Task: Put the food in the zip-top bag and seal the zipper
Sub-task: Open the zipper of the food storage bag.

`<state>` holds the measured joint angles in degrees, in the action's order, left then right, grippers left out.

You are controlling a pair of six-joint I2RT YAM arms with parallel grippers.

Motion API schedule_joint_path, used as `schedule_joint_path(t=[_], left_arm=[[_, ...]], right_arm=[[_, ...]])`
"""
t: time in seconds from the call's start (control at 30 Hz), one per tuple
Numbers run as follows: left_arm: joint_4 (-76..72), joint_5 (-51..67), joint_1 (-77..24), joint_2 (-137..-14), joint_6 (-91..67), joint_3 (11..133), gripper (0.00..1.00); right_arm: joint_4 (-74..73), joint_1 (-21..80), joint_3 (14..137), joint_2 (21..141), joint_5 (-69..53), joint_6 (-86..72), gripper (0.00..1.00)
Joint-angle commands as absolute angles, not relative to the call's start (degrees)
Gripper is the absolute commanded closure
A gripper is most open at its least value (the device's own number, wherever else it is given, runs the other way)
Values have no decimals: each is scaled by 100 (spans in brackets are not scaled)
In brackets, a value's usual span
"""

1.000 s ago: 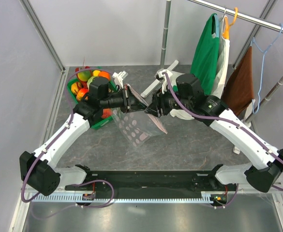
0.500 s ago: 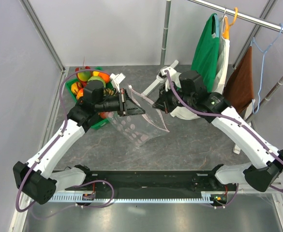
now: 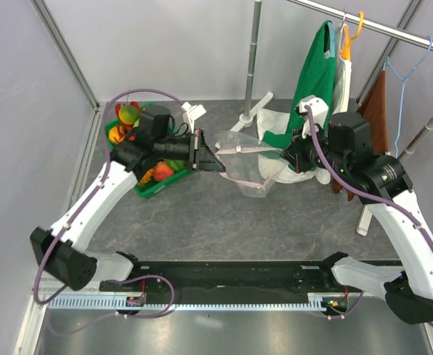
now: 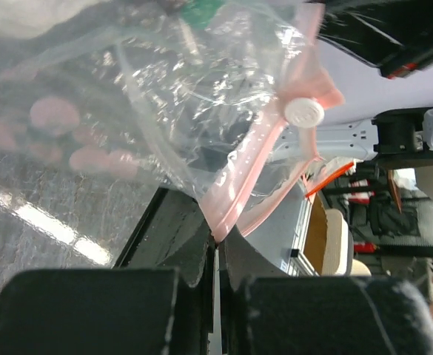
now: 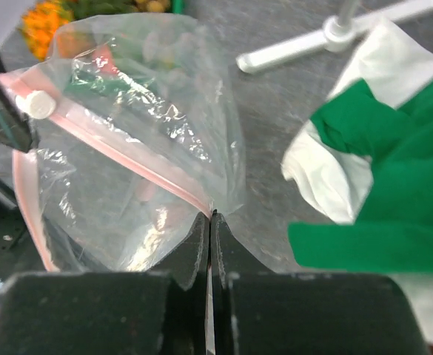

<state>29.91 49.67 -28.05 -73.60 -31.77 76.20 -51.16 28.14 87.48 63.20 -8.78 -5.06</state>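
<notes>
The zip-top bag [image 3: 251, 174], clear with pale pink dots, hangs stretched between my two grippers above the table. Its pink zipper [image 3: 249, 151] runs along the top edge, with a white slider [image 4: 303, 112] near the left end. My left gripper [image 3: 215, 166] is shut on the middle of one lip of the bag's mouth. My right gripper [image 3: 283, 155] is shut on the middle of the opposite lip. Nothing shows inside the bag [image 5: 142, 140]. The food [image 3: 129, 114] lies in a green tray [image 3: 148, 188] at the back left, behind my left arm.
Green [image 3: 316, 81], white and brown garments hang from a rack at the right, and green and white cloth [image 5: 379, 177] lies just under my right gripper. A white stand foot [image 3: 257, 112] and pole rise at the back. Grey walls close in the left and back.
My right gripper has closed on one lip of the bag's mouth and pulled it far to the right. The bag's mouth went from nearly closed to wide open. My left gripper shifted slightly.
</notes>
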Motion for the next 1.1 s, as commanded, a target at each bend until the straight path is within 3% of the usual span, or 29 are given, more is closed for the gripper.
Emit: schedule_joint_path(t=[0.0,0.23,0.37,0.5,0.63,0.73,0.77,0.83,0.97,1.0,1.07], left_arm=[[3103,5361,-2786,-8198,-2760,7953,98],[3067,6222,-2900,-9992,-2725,8639,89],[3453,5565,-2883,-9994,-2199,8482,88],[3832,4493,-2839,-9774,-1592,8253,76],[4086,3413,-2699,-9764,-1363,8095,74],[4236,3260,-2471,-9668,-1064,8095,71],[4262,3470,-2391,-9624,-994,8095,61],[4272,4031,-2181,-9275,-695,8112,51],[3719,3762,-1759,-8132,-729,7779,10],[3579,3727,-1627,-7982,-895,7717,3],[3533,3202,-1398,-7631,-1141,7559,0]], right_arm=[[-5853,2742,8860,6214,36,-422,100],[-5574,2751,8517,6424,-825,-1019,100],[-5028,2803,7947,6837,-1125,-1432,100],[-4625,2830,7682,7731,-1046,-1547,100],[-4088,2830,7550,8121,-1099,-1661,100],[-3684,2821,7489,8200,-1151,-1793,100],[-3613,2830,7471,8200,-1230,-1845,100],[-3393,2830,7401,8183,-1327,-1994,100],[-3129,2821,7190,8174,-1468,-2241,100],[-3007,2830,7146,8174,-1459,-2285,100],[-2892,2830,7014,8183,-1459,-2486,100]])
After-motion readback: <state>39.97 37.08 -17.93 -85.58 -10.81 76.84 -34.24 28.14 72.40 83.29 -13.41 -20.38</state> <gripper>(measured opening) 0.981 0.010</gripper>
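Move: The zip-top bag hangs with its mouth gaping between the hands, pinched by both; the middle of the mouth is about 10 cm to the left hand's right, 1 cm back and 3 cm below it. From the right hand, this mouth is some 10 cm left, 1 cm back and 5 cm below, with the white cloth roughly 14 cm ahead, 1 cm left and 27 cm down. The food basket stands about 26 cm left of the left hand, 16 cm farther out and 22 cm lower. The zip-top bag is carried down by both hands, its zip edge still pinched by the right, which sinks about 16 cm while easing forward and left and tipping its fingers some 25 degrees further down. The left goes down with it, forward and a little right, then lets go, opens wide and pulls away leftward towards the basket, its fingers tipped lower, rising slightly at the end. ##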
